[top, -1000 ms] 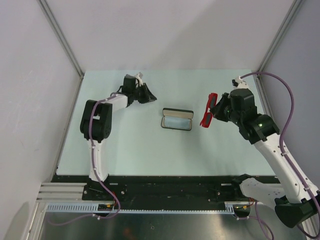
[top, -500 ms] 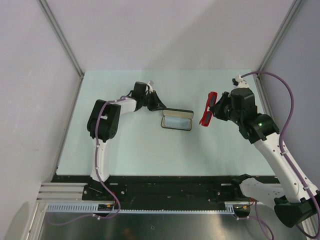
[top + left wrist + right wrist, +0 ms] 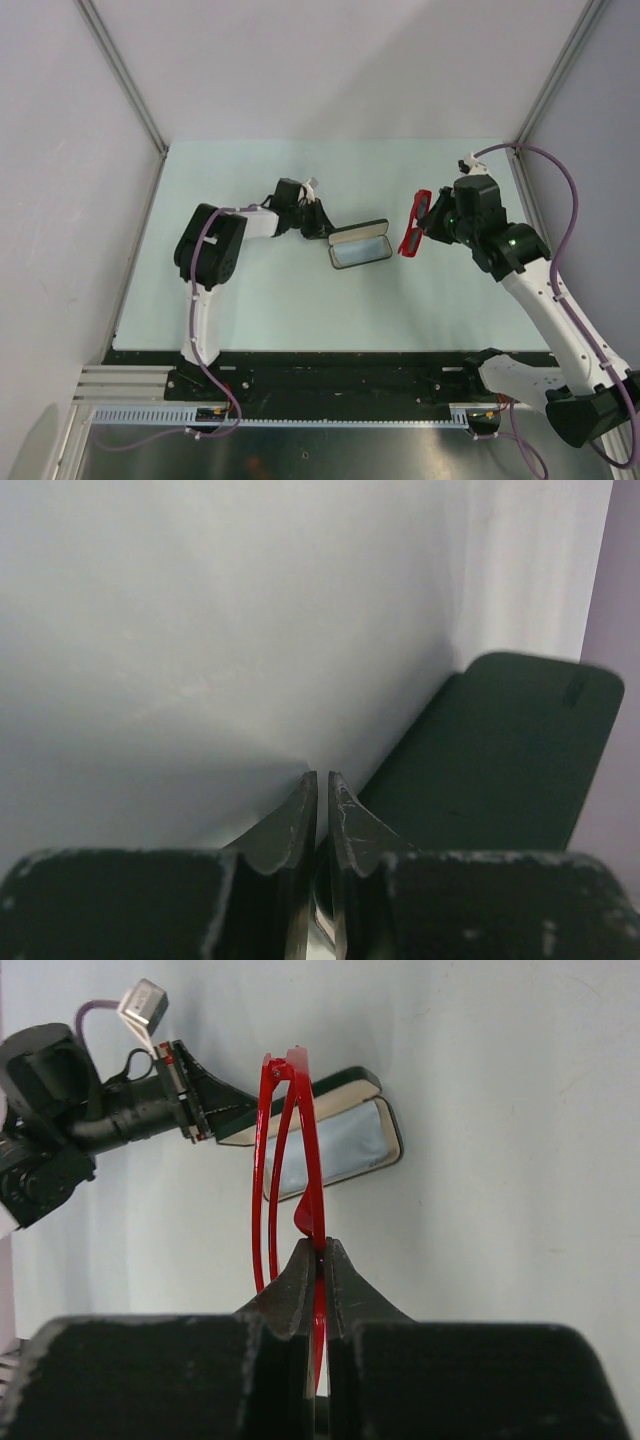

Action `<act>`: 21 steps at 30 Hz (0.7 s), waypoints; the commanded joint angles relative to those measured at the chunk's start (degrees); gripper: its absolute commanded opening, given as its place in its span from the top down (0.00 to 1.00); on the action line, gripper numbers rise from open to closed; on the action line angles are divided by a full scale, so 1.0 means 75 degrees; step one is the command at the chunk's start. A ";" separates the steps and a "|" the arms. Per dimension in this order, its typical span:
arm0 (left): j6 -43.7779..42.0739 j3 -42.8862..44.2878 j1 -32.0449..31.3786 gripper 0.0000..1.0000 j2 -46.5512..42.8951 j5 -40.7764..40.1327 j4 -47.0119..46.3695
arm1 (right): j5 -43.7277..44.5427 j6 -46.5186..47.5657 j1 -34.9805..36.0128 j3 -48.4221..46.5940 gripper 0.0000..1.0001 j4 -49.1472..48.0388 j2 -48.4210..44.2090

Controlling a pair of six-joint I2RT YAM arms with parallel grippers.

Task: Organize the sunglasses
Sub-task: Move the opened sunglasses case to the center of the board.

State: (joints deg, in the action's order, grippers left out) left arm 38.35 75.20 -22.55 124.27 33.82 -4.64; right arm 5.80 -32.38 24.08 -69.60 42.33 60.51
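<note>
The red sunglasses (image 3: 414, 222) hang folded above the table, right of the case, with my right gripper (image 3: 430, 226) shut on them. In the right wrist view the pads (image 3: 304, 1278) pinch the red frame (image 3: 309, 1160) on edge. The black case (image 3: 358, 231) lies open at mid-table with a pale blue cloth (image 3: 360, 251) inside. My left gripper (image 3: 322, 228) is at the case's left end, its jaws nearly together on the case's thin edge. In the left wrist view the dark lid (image 3: 500, 760) rises just right of the left gripper (image 3: 322, 780).
Bare pale green table surface (image 3: 260, 300) surrounds the case. White enclosure walls and metal corner posts (image 3: 125, 80) bound the table at the back and sides. The arm bases stand along the black near edge (image 3: 330, 365).
My left gripper has travelled right from the back left to the case's left end and closed there. The case has swung slightly counter-clockwise. My right gripper, holding the sunglasses, barely shifted.
</note>
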 commanded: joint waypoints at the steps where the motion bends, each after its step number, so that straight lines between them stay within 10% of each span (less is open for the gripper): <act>1: -0.0578 -0.0662 -0.0287 0.85 -0.0466 -0.0161 0.0385 | 0.0199 -0.0217 -0.0058 0.0197 1.00 0.0192 0.0170; 21: -0.0226 -0.1941 -0.1669 0.83 -0.1159 0.0119 -0.0283 | 0.0280 -0.0054 -0.0058 0.1827 1.00 -0.0744 0.1248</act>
State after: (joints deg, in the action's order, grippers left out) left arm 37.36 61.80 -32.58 115.79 35.18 -7.81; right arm 7.05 -33.85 23.86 -56.71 41.34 68.47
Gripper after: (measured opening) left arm 0.169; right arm 0.020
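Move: The opened case stands beside the left hand's fingertips: its middle is about 9 cm to the right and 3 cm back of them, at nearly their height. The fingertips are already at the left end of its lid. The cloth in its tray lies 9 cm right and 4 cm back, and the sunglasses hang some 22 cm right, 11 cm back and 25 cm above. From the right hand, holding the sunglasses, the case is roughly 10 cm ahead, 16 cm left and 25 cm below. Staying low and almost shut, the left fingertips go on pushing the left end of the case at the outside of its lid, first straight back towards the base and then back and to the right, about 11 cm in all, while the hand turns a little over 10 degrees clockwise. Meanwhile the right hand keeps its pinch on the sunglasses and sinks some 13 cm with hardly any sideways travel, tipping its fingers further down as it comes nearer the case. ##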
